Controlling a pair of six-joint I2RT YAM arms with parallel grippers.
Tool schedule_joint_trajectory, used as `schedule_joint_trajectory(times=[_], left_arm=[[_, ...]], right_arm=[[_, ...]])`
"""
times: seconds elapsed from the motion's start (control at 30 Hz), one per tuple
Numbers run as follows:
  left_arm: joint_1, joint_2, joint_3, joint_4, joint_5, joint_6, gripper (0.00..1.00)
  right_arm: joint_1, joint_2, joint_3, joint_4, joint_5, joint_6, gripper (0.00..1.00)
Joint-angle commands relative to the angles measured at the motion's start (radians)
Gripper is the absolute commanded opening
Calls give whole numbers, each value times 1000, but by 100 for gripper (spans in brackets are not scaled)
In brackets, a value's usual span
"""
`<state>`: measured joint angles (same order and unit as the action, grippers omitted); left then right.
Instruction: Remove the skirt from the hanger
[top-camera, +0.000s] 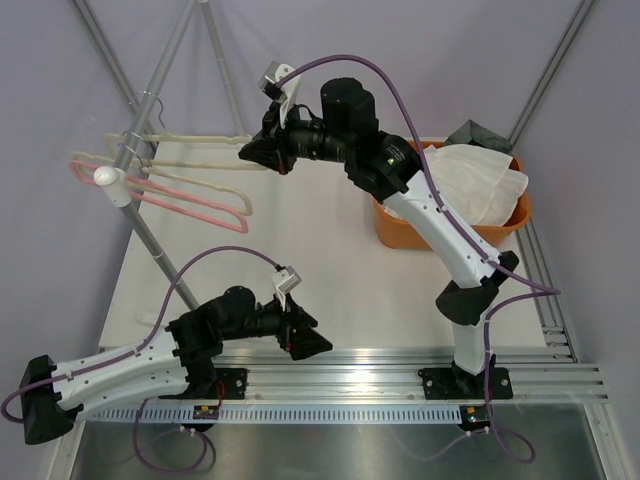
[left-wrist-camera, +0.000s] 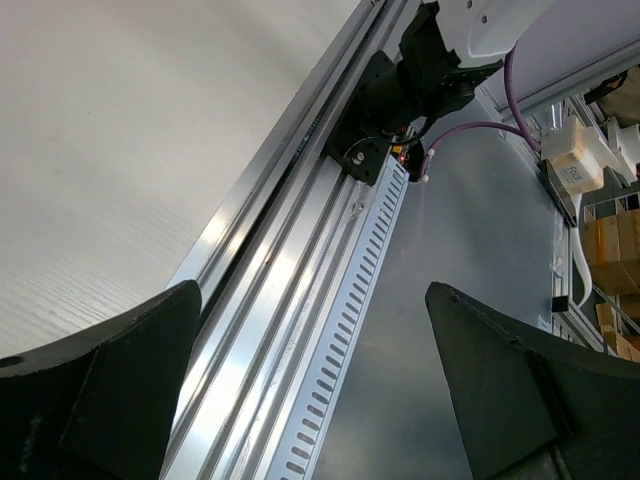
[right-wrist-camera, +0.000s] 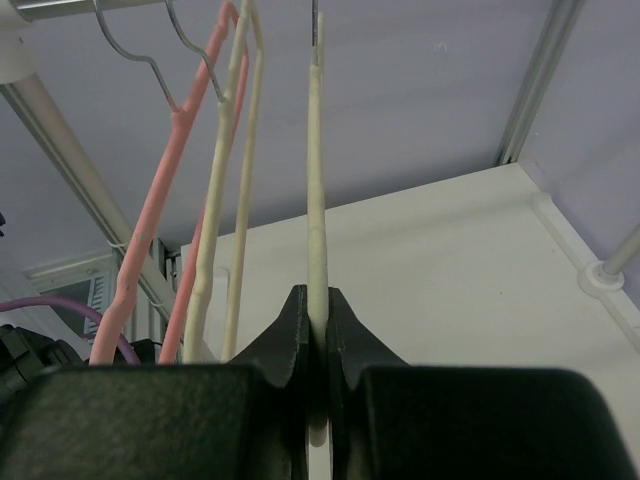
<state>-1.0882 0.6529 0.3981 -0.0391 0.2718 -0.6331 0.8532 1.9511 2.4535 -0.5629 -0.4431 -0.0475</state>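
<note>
My right gripper (top-camera: 258, 152) is shut on the end of a bare cream hanger (top-camera: 200, 135) that hangs from the rack rod. In the right wrist view the cream bar (right-wrist-camera: 316, 200) runs straight up from between the shut jaws of the right gripper (right-wrist-camera: 318, 310). No cloth hangs on it. The white skirt (top-camera: 480, 185) lies bunched in the orange basket (top-camera: 400, 232) at the right. My left gripper (top-camera: 315, 345) rests low by the front rail, open and empty; its fingers (left-wrist-camera: 120, 380) stand wide apart over the rail (left-wrist-camera: 290, 290).
A pink hanger (top-camera: 190, 205) and another cream one (right-wrist-camera: 225, 200) hang beside the held hanger. The rack's slanted pole (top-camera: 150, 235) crosses the left of the table. A dark grey cloth (top-camera: 480, 135) lies behind the basket.
</note>
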Motion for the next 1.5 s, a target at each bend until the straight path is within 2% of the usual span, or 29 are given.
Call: schedule_joint_trajectory(times=[0.0,0.1,0.17,0.23,0.4,0.43,0.5,0.53,0.67,0.73,0.83,0.87,1.07,1.17,1.2,1.27,1.3,1.4,1.47], left_arm=[[-6,4,-10,73,-23,-10,99],[-6,-4,-12,67,-28,-14,99],[-6,-7,-13,62,-26,-19,99],[-6,-12,-13,56,-26,-23,99],[-6,-32,-16,48,-29,-45,99],[-6,-35,-16,48,-28,-54,99],[-6,-48,-19,50,-28,-65,99],[-6,-53,-21,50,-28,-77,99],[-6,-82,-38,64,-19,-115,99],[-6,-107,-50,68,-17,-137,99],[-6,-143,-80,108,-17,-178,99],[-6,-153,-88,119,-19,-191,99],[-6,-206,-169,212,-19,-290,99],[-6,-245,-235,283,-25,-344,99],[-6,-254,-254,306,-22,-377,99],[-6,-275,-294,395,-17,-411,99],[-6,-282,-335,430,-10,-450,99],[-6,-297,-427,605,24,-519,99],[-6,-299,-464,747,46,-548,99]], right_arm=[[12,8,41,61,-28,17,0],[12,-27,1,80,-22,34,3],[12,-46,-42,90,-8,40,17],[12,-55,-47,75,0,41,20],[12,-72,-53,15,73,81,74],[12,-99,-92,14,95,98,98],[12,-153,-175,55,220,130,99],[12,-231,-282,78,263,155,100],[12,-458,-542,176,539,213,99],[12,-576,-643,150,628,250,100],[12,-713,-756,-5,858,323,99],[12,-747,-789,-43,886,339,100],[12,-1072,-1163,-261,965,586,100],[12,-1286,-1379,-299,952,727,100],[12,-1404,-1433,-299,940,788,99],[12,-1521,-1562,-304,893,840,99],[10,-1631,-1626,-311,877,891,99],[10,-1812,-1730,-301,808,955,99],[12,-1879,-1771,-281,752,968,100]])
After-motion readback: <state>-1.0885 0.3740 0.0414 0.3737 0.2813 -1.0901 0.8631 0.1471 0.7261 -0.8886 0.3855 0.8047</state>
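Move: The right hand keeps the bare cream hanger pinched by its right end; the spot on the rack's rod where its hook goes is about 14 cm to the left, 4 cm ahead and some 10 cm higher. At the hand's own height, a second cream hanger hangs about 15 cm left and 5 cm back, the pink hanger 16 cm left and 8 cm back. From the left hand the rod spot is roughly 27 cm ahead, 27 cm left and 40 cm up. Down first, by about 2 cm, as the right fingers open wide and let go of the hanger's end at the rod. Then, fast and still open, the hand sweeps some 35 cm right, 15 cm back and over 20 cm down, away from the rack, turning about 50 degrees clockwise and tipping downward. The left hand, empty and open, eases back a little, its fingers tipping up some 20 degrees. ##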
